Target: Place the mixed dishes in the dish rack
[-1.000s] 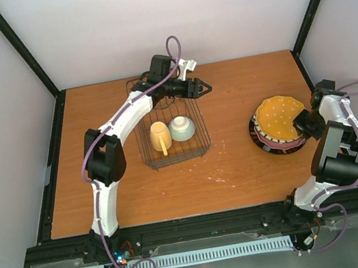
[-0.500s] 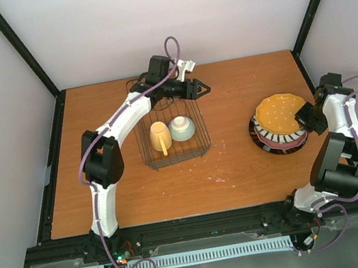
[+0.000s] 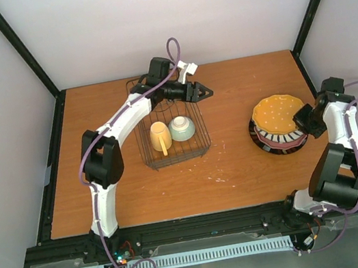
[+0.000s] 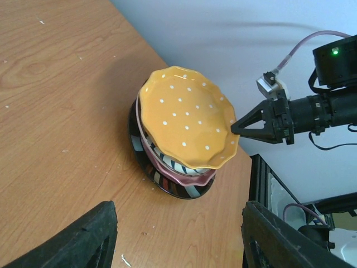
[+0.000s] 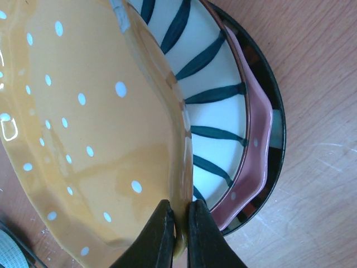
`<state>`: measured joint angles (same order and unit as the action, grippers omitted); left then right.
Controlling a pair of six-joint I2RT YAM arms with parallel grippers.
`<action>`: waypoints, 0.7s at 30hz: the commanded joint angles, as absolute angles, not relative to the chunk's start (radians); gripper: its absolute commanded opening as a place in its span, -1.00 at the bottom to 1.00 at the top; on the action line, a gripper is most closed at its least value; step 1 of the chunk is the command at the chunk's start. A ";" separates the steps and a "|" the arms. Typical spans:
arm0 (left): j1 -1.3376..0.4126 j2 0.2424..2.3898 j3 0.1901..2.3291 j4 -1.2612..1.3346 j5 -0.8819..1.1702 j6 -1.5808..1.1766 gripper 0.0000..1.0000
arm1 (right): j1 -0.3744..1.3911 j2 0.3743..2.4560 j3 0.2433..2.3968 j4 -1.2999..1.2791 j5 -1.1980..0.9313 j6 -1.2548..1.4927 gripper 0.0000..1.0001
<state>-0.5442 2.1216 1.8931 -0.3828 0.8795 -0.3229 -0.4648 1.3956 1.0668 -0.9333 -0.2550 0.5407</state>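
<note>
My right gripper (image 3: 306, 118) (image 5: 179, 215) is shut on the rim of the orange-yellow dotted plate (image 3: 275, 115) (image 5: 89, 123) (image 4: 187, 114), which is tilted up off the stack. Below it lie the striped plate (image 5: 215, 106), the pink plate (image 5: 257, 145) and the black plate (image 3: 278, 145) (image 5: 276, 139). The wire dish rack (image 3: 168, 118) holds the cream-yellow mug (image 3: 160, 137) and the pale blue-green bowl (image 3: 181, 128). My left gripper (image 3: 205, 92) (image 4: 178, 234) is open and empty, beside the rack's far right corner.
Black frame posts and rails border the wooden table (image 3: 241, 171). White walls stand close behind and at both sides. Small white crumbs (image 3: 222, 161) lie on the wood between rack and plates.
My right gripper has lifted the dotted plate's right edge higher, tilting it off the stack, and the right arm has swung outward. The left arm has barely moved.
</note>
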 commanded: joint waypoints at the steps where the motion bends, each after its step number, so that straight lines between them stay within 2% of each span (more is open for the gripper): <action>1: -0.541 2.133 1.913 -0.352 0.938 -0.326 0.24 | -0.463 1.363 1.052 -0.825 -0.379 0.558 -0.94; 12: -0.543 2.259 1.975 -0.290 1.124 -0.402 0.26 | -0.488 1.264 0.926 -0.649 -0.547 0.638 -0.94; 21: -0.573 2.302 1.997 -0.248 1.146 -0.442 0.31 | -0.492 1.200 0.889 -0.585 -0.595 0.665 -0.94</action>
<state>-0.5529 2.2978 1.9316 -0.3035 1.1019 -0.4175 -0.4877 1.2648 0.9005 -0.7147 -0.4816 0.6342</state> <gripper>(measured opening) 0.641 0.042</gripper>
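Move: The right hand still grips the near-right rim of the yellow plate, and the dish rack waits roughly 42 cm to its left and 10 cm farther out, some 7 cm lower, with the bowl in it about 39 cm left and 6 cm ahead. The stack of remaining plates is centred about 7 cm left, level with the hand, 9 cm below. From the open left hand, the yellow plate's middle is some 21 cm right, 10 cm back and 11 cm lower. Keeping its pinch on the rim, the right hand carries the yellow plate over the stack, about 2.5 cm to its left and then a little forward, dipping by a centimetre before rising to just above its starting height, while the wrist swings the fingers some 15 degrees outward from pointing down, so the plate's far-left side tips up. Meanwhile the left hand, fingers staying open, sinks about 5 cm, mostly late on, and eases right and slightly back towards the plate as its wrist rolls and turns a little clockwise. ##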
